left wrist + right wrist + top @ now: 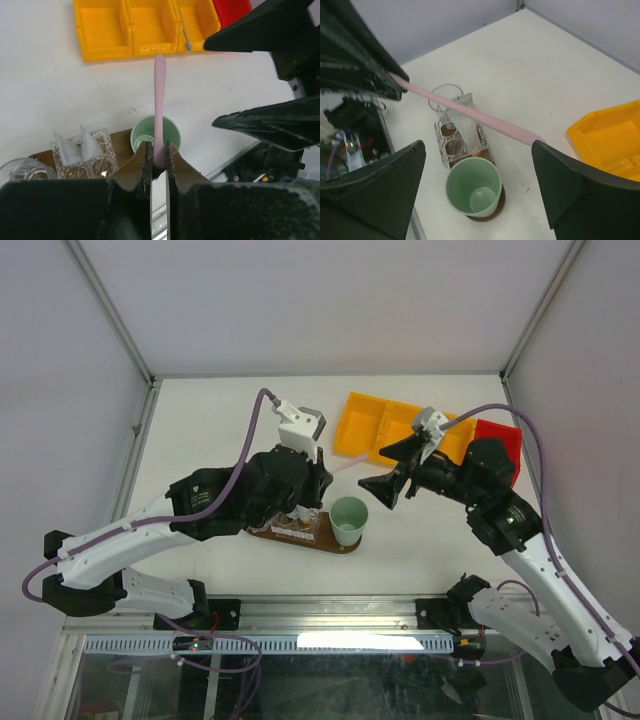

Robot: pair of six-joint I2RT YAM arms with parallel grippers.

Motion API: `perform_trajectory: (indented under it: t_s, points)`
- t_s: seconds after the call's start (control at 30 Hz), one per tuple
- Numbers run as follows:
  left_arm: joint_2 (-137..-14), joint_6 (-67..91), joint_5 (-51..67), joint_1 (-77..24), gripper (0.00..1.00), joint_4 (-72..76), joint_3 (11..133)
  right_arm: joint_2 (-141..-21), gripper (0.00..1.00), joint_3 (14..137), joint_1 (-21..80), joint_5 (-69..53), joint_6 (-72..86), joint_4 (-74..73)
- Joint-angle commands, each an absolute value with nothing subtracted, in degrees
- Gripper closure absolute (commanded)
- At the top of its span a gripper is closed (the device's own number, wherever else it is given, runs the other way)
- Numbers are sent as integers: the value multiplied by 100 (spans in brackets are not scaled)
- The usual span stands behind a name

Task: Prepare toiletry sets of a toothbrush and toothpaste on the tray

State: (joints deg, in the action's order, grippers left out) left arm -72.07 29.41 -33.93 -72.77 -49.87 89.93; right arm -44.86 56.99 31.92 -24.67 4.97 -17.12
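My left gripper (159,150) is shut on a pink toothbrush (159,95) and holds it level above the mint-green cup (172,131). The brush points toward my right gripper (477,148), which is wide open and empty above the cup (472,187). The brush's far tip (532,136) ends close to the right gripper's right finger (565,185). The dark brown tray (322,541) carries the cup, a clear patterned holder (102,150) with two white tubes (70,144) and a clear glass (22,170).
A yellow compartmented bin (385,428) stands at the back, with a red bin (502,443) to its right. A grey toothbrush (186,35) lies in one yellow compartment. The two grippers (318,480) (395,475) are close together over the tray's right end.
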Motion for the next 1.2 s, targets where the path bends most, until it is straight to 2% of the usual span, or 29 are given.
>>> perform_trajectory:
  t_s: [0.0, 0.07, 0.23, 0.43, 0.57, 0.73, 0.97, 1.03, 1.07, 1.1, 1.17]
  points:
    - [-7027, 3382, -2967, -7297, 100, -5198, 8975, -4422, 10, 5051, 3216, -4186, -1500, -867]
    - [-6997, 3413, -2781, -7288, 100, -5203, 8929, -4466, 12, 4906, 3210, -4380, -1844, -746]
    - [-6965, 3406, -2521, -7285, 100, -5212, 8894, -4685, 32, 4756, 3208, -5253, -2847, -716]
    - [-6933, 3445, -2331, -7282, 100, -5221, 8875, -4608, 35, 4434, 3218, -5120, -3148, -330]
    - [-6965, 3463, -2261, -7284, 100, -5221, 8877, -4801, 52, 4513, 3219, -5100, -3334, -424]
    - [-7051, 3462, -2234, -7272, 100, -5229, 8938, -4982, 61, 4499, 3224, -4986, -3357, -224]
    - [-7137, 3566, -2219, -7254, 100, -5183, 9133, -5005, 86, 4448, 3221, -4902, -3487, -77]
    - [-7198, 3589, -2213, -7244, 99, -5177, 9169, -4987, 100, 4455, 3221, -4860, -3546, -94]
    - [-7206, 3613, -2221, -7239, 88, -5177, 9175, -4970, 100, 4456, 3218, -4819, -3553, -107]
    - [-7207, 3662, -2235, -7235, 72, -5177, 9167, -4939, 100, 4449, 3219, -4795, -3574, -118]
    - [-7131, 3761, -2304, -7237, 52, -5122, 9095, -4855, 100, 4431, 3223, -4765, -3651, -175]
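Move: The left hand holds the pink toothbrush by its head end; the brush's middle lies about 4 cm ahead of that hand, 5 cm to its right and 3 cm lower. From the open right hand that middle is some 4 cm ahead, 6 cm left and 4 cm below. The green cup stands roughly 3 cm ahead of the right hand, 6 cm left and 21 cm down; the clear holder is about 14 cm left of the cup and 2 cm farther out. Right hand sinks about 7 cm, edges left and pinches the toothbrush handle; left hand eases back, then opens. ##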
